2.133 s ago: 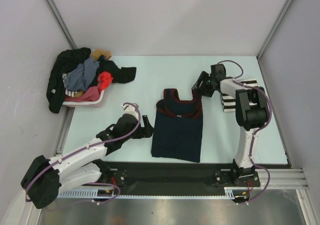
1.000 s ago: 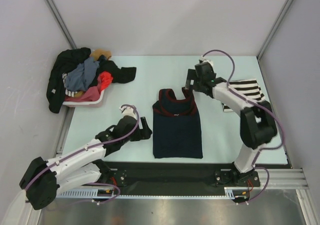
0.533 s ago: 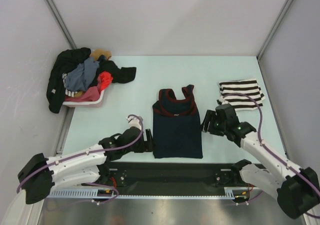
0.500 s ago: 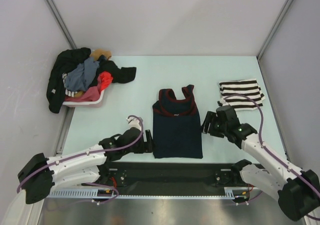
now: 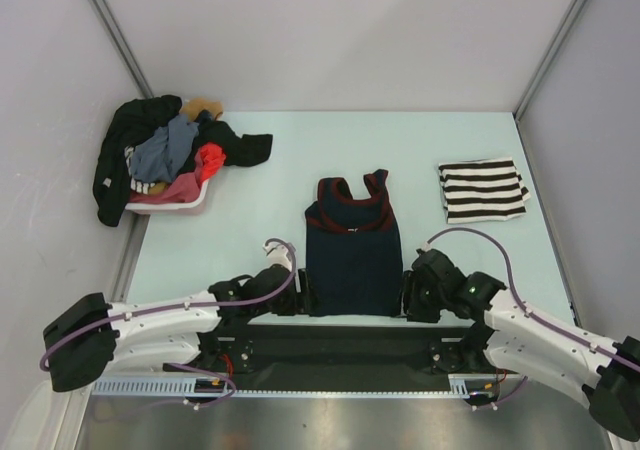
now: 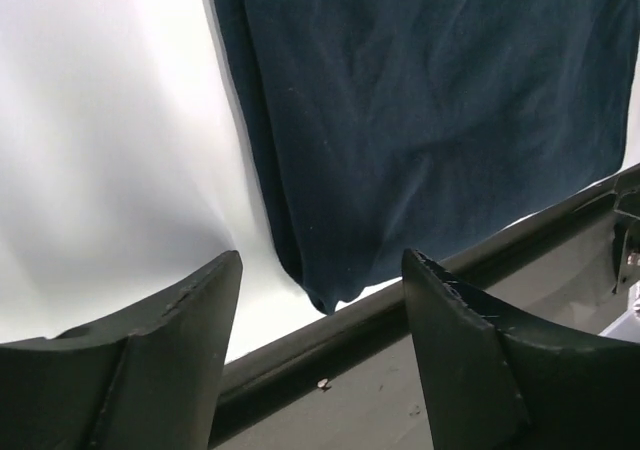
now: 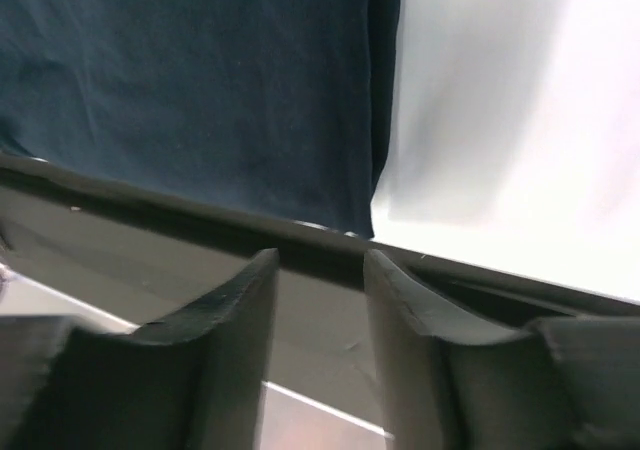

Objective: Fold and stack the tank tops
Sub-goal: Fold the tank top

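The dark navy tank top (image 5: 353, 255) with dark red trim lies flat in the middle of the table, hem toward me. The striped tank top (image 5: 483, 188) lies folded at the far right. My left gripper (image 5: 303, 295) sits low at the navy top's near left corner, open and empty. In the left wrist view that corner (image 6: 320, 285) hangs just ahead of the gripper (image 6: 320, 270). My right gripper (image 5: 408, 296) sits at the near right corner. Its jaws stand narrower but open and empty, with the hem corner (image 7: 355, 215) just ahead of the gripper (image 7: 320, 265).
A pale pink basket (image 5: 190, 202) heaped with mixed clothes stands at the far left, with dark cloth spilling over its sides. The table's black front rail (image 5: 350, 335) runs right beneath both grippers.
Both arms have swung down to the navy top's near corners, the right one coming from beside the striped top. Both grippers have narrowed, the right one more.
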You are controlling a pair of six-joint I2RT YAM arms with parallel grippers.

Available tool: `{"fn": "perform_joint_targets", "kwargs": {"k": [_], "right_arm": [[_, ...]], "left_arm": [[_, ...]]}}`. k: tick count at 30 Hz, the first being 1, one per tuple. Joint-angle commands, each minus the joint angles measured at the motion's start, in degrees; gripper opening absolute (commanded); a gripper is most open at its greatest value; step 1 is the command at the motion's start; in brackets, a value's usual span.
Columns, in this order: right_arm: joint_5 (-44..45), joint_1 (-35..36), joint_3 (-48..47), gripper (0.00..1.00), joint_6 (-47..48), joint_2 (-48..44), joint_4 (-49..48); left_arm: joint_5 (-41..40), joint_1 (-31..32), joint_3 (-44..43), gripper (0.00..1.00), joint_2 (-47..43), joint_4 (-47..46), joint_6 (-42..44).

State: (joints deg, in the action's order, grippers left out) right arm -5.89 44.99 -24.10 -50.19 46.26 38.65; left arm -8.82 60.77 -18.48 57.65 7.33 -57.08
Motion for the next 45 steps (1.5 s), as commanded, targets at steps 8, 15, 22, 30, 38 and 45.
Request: {"fn": "perform_joint_targets", "kwargs": {"k": [8, 15, 22, 30, 38, 45], "right_arm": [[3.4, 1.5, 1.7, 0.39, -4.4, -0.5, -1.2], [5.8, 1.5, 1.8, 0.38, -3.2, 0.8, -3.0], [7.3, 1.6, 2.0, 0.31, -2.6, 1.7, -4.9], [6.4, 1.8, 2.3, 0.01, -1.7, 2.0, -5.0], [5.8, 2.9, -0.4, 0.0, -0.5, 0.1, 2.2], [5.8, 4.0, -3.8, 0.0, -0.6, -3.5, 8.4]], "left_arm": [[1.5, 0.8, 0.5, 0.57, 3.0, -1.7, -2.0], [2.1, 1.9, 0.1, 0.54, 4.4, -1.9, -3.0], [2.6, 4.2, 2.5, 0.52, 3.0, -0.6, -5.6], [0.4, 4.4, 0.9, 0.21, 5.5, -1.1, -5.2], [-3.3, 5.3, 0.6, 0.0, 1.6, 5.4, -5.0], [0.0, 6.4, 1.2, 0.0, -2.3, 8.0, -5.8]]}}
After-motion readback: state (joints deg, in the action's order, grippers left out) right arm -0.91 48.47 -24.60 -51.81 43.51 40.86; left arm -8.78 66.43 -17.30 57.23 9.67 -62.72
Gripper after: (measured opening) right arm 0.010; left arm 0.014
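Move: The navy tank top lies flat, its hem towards the robot. Its left hem corner is about 2 cm back, 1 cm right and 2 cm below the left hand; its right corner is 1 cm ahead of and 2 cm below the right hand. The neckline is some 23 cm ahead and 12 cm right of the left hand. The folded striped top sits roughly 34 cm ahead and 22 cm right of the right hand. Back about 2 cm, slightly right and down, the left hand eases onto the left hem corner, while the right hand sinks about 1.5 cm and creeps forward onto the right one. Both grippers shut almost together and pinch the corners; then the right lifts about 2 cm and drifts back, and the left draws slightly back and left. ##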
